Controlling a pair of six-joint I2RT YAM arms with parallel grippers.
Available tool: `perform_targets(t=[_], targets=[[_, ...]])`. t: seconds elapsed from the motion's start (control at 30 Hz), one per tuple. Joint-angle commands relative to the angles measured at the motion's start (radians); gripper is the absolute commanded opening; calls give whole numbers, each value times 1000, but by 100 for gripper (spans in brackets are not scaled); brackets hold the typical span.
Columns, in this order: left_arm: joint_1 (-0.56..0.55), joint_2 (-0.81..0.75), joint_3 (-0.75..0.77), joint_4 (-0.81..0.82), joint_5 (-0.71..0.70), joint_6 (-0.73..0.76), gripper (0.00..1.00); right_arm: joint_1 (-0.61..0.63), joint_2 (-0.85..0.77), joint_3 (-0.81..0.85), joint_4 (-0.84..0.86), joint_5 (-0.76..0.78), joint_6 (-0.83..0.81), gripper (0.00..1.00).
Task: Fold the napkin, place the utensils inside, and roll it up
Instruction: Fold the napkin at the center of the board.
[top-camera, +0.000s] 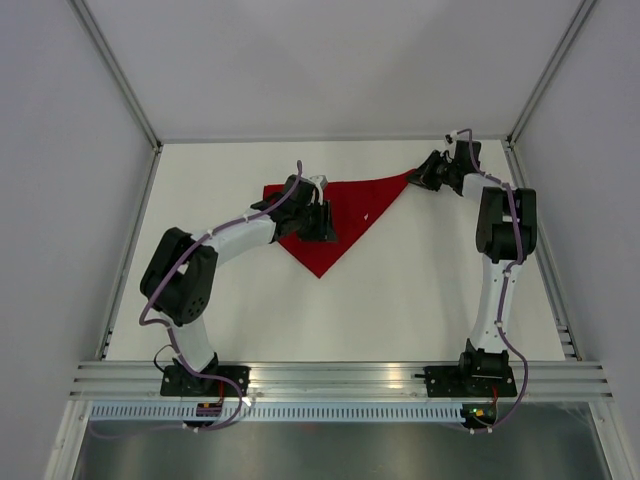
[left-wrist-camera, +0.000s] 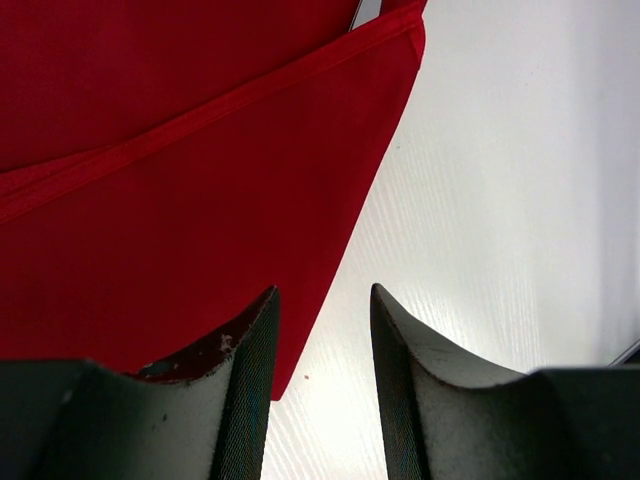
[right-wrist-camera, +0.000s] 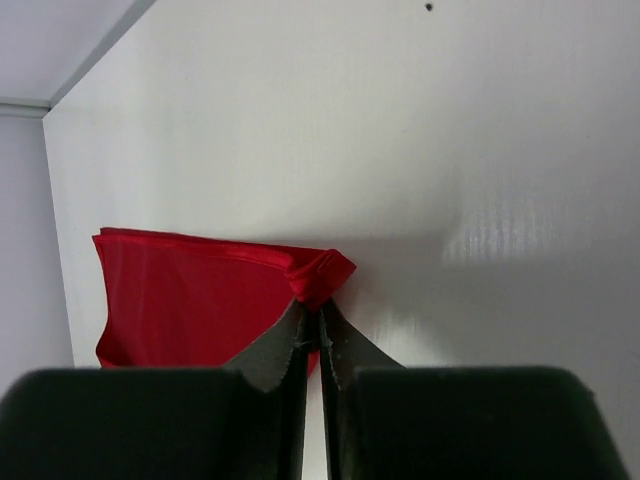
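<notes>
The red napkin (top-camera: 345, 215) lies on the white table folded into a triangle, its point toward the near side. In the left wrist view the napkin (left-wrist-camera: 180, 200) shows two layers with a hemmed edge. My left gripper (top-camera: 322, 222) hovers over the napkin's left part. It (left-wrist-camera: 322, 290) stands open, straddling the cloth's edge with nothing held. My right gripper (top-camera: 418, 178) is at the napkin's far right corner, shut (right-wrist-camera: 313, 310) on the bunched corner of the napkin (right-wrist-camera: 190, 300). A silvery sliver (left-wrist-camera: 365, 12) peeks from between the layers; I cannot tell what it is. The utensils are hidden.
A metal frame rail (top-camera: 130, 250) borders the table (top-camera: 420, 290) on the left, and another rail (top-camera: 545, 250) on the right. The back wall meets the table just beyond the right gripper. Both arm bases sit on the near rail (top-camera: 340, 378).
</notes>
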Motion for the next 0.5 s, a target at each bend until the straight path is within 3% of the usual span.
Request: perform_targets(t=[0.0, 0.3, 0.47], targets=[[3, -71, 54, -8, 12, -25, 47, 2, -72, -41, 139, -25, 3, 11], [32, -201, 66, -13, 4, -65, 47, 70, -269, -171, 152, -31, -285, 11], [46, -284, 61, -30, -25, -85, 48, 209, -391, -271, 103, -6, -513, 10]])
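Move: The right hand already has the napkin's far-right corner pinched just above the board. The knife tip poking out of the fold near the napkin's middle lies about 13 cm back and 16 cm to its left; the napkin's near corner is roughly 31 cm back and 28 cm left, and the far-left corner about level and 43 cm left. From the open left hand, that knife tip is some 10 cm ahead, 7 cm right and 7 cm down. Keeping its pinch on the far-right corner, the right hand starts off almost straight up and then sweeps left and back as it climbs, about 8 cm up in all, towards the knife tip near the napkin's middle, its fingers tipping up some 20 degrees and turning counter-clockwise. Meanwhile the left hand, empty and still half open, rises about 10 cm away from the folded near part of the napkin, faster and faster, and tips up a little. ##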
